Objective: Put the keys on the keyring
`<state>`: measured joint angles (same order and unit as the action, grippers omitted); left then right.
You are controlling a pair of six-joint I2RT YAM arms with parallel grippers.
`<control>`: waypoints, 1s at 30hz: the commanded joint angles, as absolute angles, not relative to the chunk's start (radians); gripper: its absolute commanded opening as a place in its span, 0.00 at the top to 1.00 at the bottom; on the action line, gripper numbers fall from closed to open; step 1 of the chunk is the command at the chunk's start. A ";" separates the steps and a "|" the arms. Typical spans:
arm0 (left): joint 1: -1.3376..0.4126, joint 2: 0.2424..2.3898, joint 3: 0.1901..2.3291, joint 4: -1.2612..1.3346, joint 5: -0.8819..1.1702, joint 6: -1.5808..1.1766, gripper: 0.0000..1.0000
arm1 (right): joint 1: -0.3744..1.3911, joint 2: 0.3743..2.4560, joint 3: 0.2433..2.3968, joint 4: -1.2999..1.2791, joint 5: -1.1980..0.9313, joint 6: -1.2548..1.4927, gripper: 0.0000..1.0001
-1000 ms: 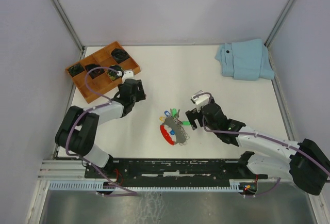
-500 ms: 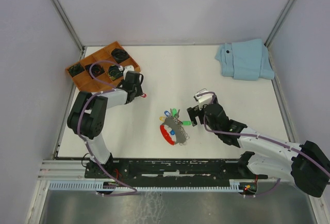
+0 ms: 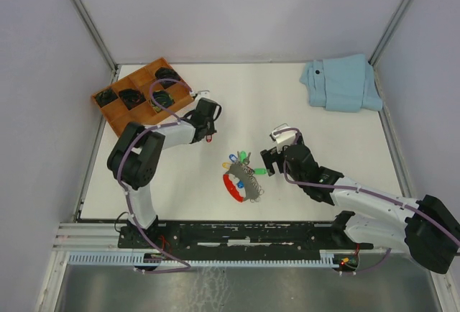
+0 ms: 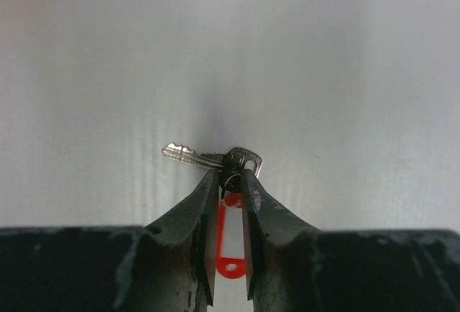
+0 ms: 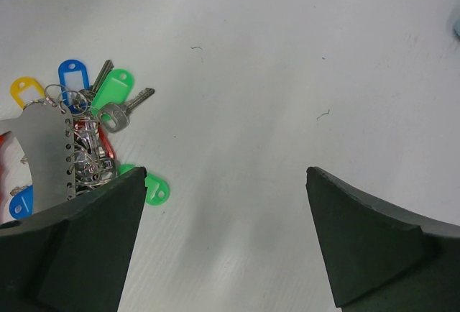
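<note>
My left gripper has its jaws drawn close together on a silver key, pinching its small ring at the tips. The key's red tag lies between the fingers. In the top view this gripper sits left of the keyring, apart from it. The keyring is a bunch with a red band, a grey ridged strap, and blue and yellow tags. A green-tagged key lies against it. My right gripper stands wide open just right of the bunch, with only bare table between its fingers.
An orange compartment tray with dark coiled items stands at the back left. A folded light-blue cloth lies at the back right. A loose green tag rests by my right gripper's left finger.
The left arm swung right, away from the tray and toward the table's middle, and its jaws narrowed onto the red-tagged key. The right arm shifted slightly, then stayed still and open.
</note>
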<state>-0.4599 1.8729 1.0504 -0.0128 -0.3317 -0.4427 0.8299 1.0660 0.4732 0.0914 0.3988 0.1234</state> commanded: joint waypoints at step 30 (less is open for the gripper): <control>-0.917 1.697 1.021 0.088 -0.333 -0.543 0.35 | 0.828 0.784 0.357 0.156 0.569 0.289 0.00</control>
<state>-0.9268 1.8160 1.0973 0.0570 -0.2600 -0.5537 0.8299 0.7696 0.3340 0.1341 0.6079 0.2535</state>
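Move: The left fingers still pinch the key with the red tag, low at the table. The drop spot, bare table beyond the keyring's right side, lies about 27 cm to the left hand's right and 11 cm back. From that hand the keyring is roughly 14 cm right and 26 cm back, its side green tag about 20 cm right and 21 cm back. From the right hand, the drop spot is some 12 cm ahead, 4 cm right and 9 cm below. Sweeping the pinched red-tag key low across the table, the left hand goes about 27 cm right and 11 cm back, past the keyring's far side, turning clockwise some 30 degrees; there the fingers open and let go, and it lifts off with a swing back left. The open right hand rises and shifts right to make room, turning slightly clockwise. ##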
